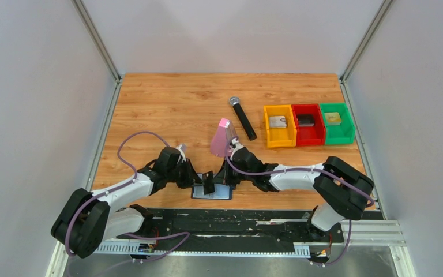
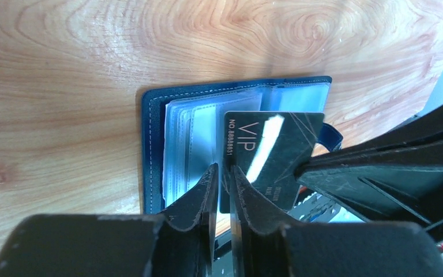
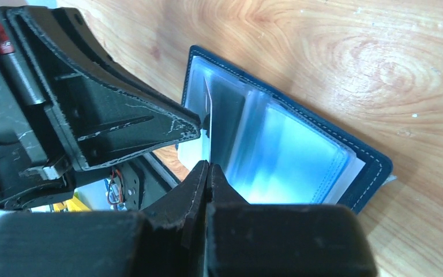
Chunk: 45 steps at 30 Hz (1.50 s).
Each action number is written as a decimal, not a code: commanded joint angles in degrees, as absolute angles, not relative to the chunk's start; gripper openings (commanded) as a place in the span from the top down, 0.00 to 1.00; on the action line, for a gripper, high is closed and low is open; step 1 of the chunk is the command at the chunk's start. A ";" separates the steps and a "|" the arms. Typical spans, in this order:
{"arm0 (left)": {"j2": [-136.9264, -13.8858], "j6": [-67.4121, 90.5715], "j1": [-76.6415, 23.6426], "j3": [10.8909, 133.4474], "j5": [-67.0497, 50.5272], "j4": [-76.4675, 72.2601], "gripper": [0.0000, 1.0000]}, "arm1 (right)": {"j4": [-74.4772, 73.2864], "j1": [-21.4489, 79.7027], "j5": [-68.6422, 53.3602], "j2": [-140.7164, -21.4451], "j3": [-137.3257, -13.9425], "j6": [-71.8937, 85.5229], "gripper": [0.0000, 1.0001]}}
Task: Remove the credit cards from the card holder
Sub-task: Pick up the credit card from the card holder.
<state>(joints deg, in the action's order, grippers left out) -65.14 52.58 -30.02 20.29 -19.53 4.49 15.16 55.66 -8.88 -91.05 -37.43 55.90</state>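
The navy card holder (image 1: 222, 194) (image 2: 151, 150) lies open at the table's near edge, its pale slotted sleeves (image 3: 288, 150) facing up. A black credit card (image 2: 271, 150) marked VIP stands upright above the sleeves. My left gripper (image 2: 224, 173) (image 1: 209, 183) has its jaws a sliver apart, with the card's left edge between them. My right gripper (image 3: 209, 168) (image 1: 226, 176) comes in from the other side and is shut on the same card, seen edge-on there. Its fingers (image 2: 346, 167) meet the card's right side. Small things lie in the yellow, red and green bins.
A pink metronome (image 1: 222, 138) stands just behind the grippers, with a black microphone (image 1: 243, 118) beyond it. Yellow (image 1: 280, 125), red (image 1: 307, 124) and green (image 1: 335, 122) bins sit at the back right. The black base rail (image 1: 236, 222) runs right below the holder.
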 commanded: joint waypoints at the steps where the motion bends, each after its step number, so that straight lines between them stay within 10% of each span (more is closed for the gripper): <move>1: -62.63 51.09 -30.15 22.39 -20.25 6.89 0.76 | 15.27 54.51 -10.23 -86.31 -36.62 51.73 1.00; 14: -57.24 39.85 -30.17 32.46 -29.61 12.47 0.47 | 10.31 48.74 -24.60 -79.85 -35.15 40.23 1.00; 45: -61.26 34.25 -30.93 36.59 -51.10 9.62 0.42 | 6.80 48.71 -38.29 -68.46 -36.50 34.30 1.00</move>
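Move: The black card is already pinched in the right fingers by its right-hand edge; its middle lies about 3 cm left and 1 cm back of that hand, roughly 1 cm lower. The open card holder lies beneath, its middle about 1 cm left, 2 cm back and 4 cm below the right hand, with the pink metronome about 14 cm ahead and 3 cm right. From the left hand the card's middle is some 3 cm right, straight across at about its height. Up and to the right at first, then back towards the robot and higher, the right hand carries the still-pinched card about 9 cm up from the holder, its wrist swinging counter-clockwise and tipping the fingers up. The left hand springs up some 13 cm, drifting right and then back, turns clockwise about 30 degrees with its fingers levelling out, and spreads its nearly shut fingers to just over half open. ##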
